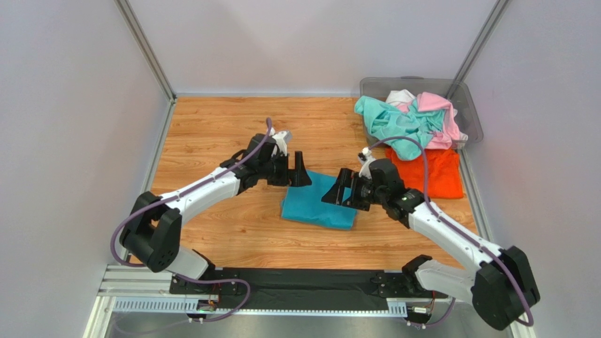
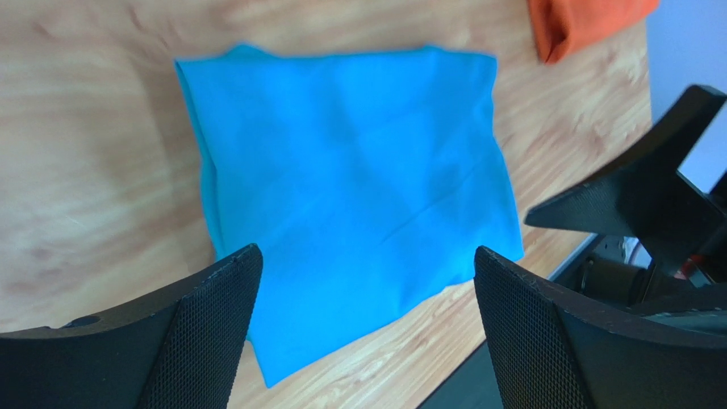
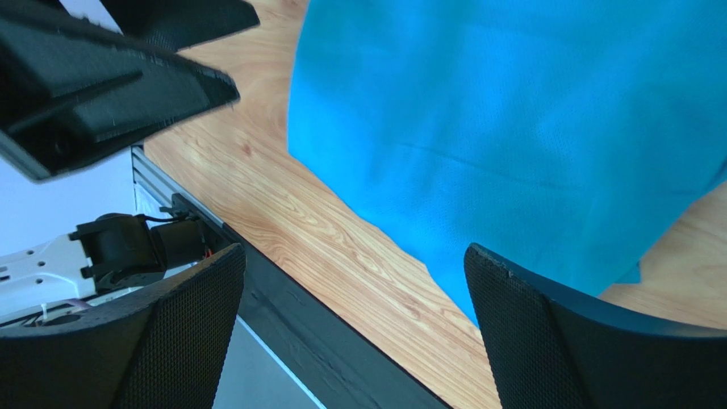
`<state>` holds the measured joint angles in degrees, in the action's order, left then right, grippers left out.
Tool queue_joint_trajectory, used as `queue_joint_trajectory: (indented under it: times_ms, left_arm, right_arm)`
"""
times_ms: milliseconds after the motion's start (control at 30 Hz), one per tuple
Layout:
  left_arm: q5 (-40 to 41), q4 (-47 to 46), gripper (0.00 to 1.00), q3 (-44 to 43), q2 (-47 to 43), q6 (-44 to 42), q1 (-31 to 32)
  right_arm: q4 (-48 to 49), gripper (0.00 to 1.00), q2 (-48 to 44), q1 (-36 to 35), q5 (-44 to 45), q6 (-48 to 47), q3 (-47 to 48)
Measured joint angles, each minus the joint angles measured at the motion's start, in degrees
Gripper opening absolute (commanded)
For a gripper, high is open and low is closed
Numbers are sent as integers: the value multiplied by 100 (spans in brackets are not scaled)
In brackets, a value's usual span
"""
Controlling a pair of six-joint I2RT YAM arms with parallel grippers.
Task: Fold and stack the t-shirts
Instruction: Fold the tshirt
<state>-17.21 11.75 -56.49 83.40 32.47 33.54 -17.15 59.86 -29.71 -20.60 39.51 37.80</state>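
Note:
A teal-blue t-shirt [image 1: 319, 201] lies folded into a flat rectangle on the wooden table, filling the left wrist view [image 2: 350, 179] and the right wrist view [image 3: 529, 128]. My left gripper [image 1: 296, 171] hovers over its far left corner, jaws wide open and empty [image 2: 367, 281]. Over the shirt's right edge my right gripper [image 1: 341, 190] is likewise open and holds nothing [image 3: 354, 290]. An orange t-shirt [image 1: 427, 172] lies flat at the right. Mint-green [image 1: 388, 123], pink [image 1: 441, 116] and white [image 1: 401, 95] t-shirts are heaped at the back right.
A grey translucent plastic bin [image 1: 469, 105] stands at the back right corner, with the heap of shirts spilling over its front. Metal frame posts and white walls close in the table [image 1: 211, 141]. A black rail [image 1: 282, 282] runs along the near edge.

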Motion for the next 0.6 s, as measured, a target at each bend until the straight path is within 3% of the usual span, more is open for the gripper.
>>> queue_joint_trajectory:
  times_ms: [200,600]
  left_arm:
    - [-487,-542,100,562,490,352,87]
    - [-822,-1464,100,1158,1036,693,87]
  right_arm:
    - [715,100,791,-129,-55,365,-501]
    - [1429,100,1003,42,15,527,-1338]
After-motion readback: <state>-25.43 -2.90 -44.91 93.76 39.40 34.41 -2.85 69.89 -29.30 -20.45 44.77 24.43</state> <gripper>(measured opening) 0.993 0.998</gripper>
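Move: The folded blue t-shirt lies low between the two open grippers. From the left hand its middle is about 4 cm back, 6 cm to the right and 11 cm down; from the right hand it is some 3 cm ahead, 5 cm to the left and 10 cm down. The orange shirt lies about 11 cm ahead and 25 cm right of the right hand, with the clothes bin roughly 18 cm beyond it. Open fingertips of both hands come down onto the folded t-shirt and press on it, the left hand near its left end, the right near its right near corner. Each sinks about 10 cm, slowing to a stop over the last stretch; the left also draws back some 4 cm. Both wrists tip their fingers 10 to 15 degrees steeper, with the grippers staying wide open. ##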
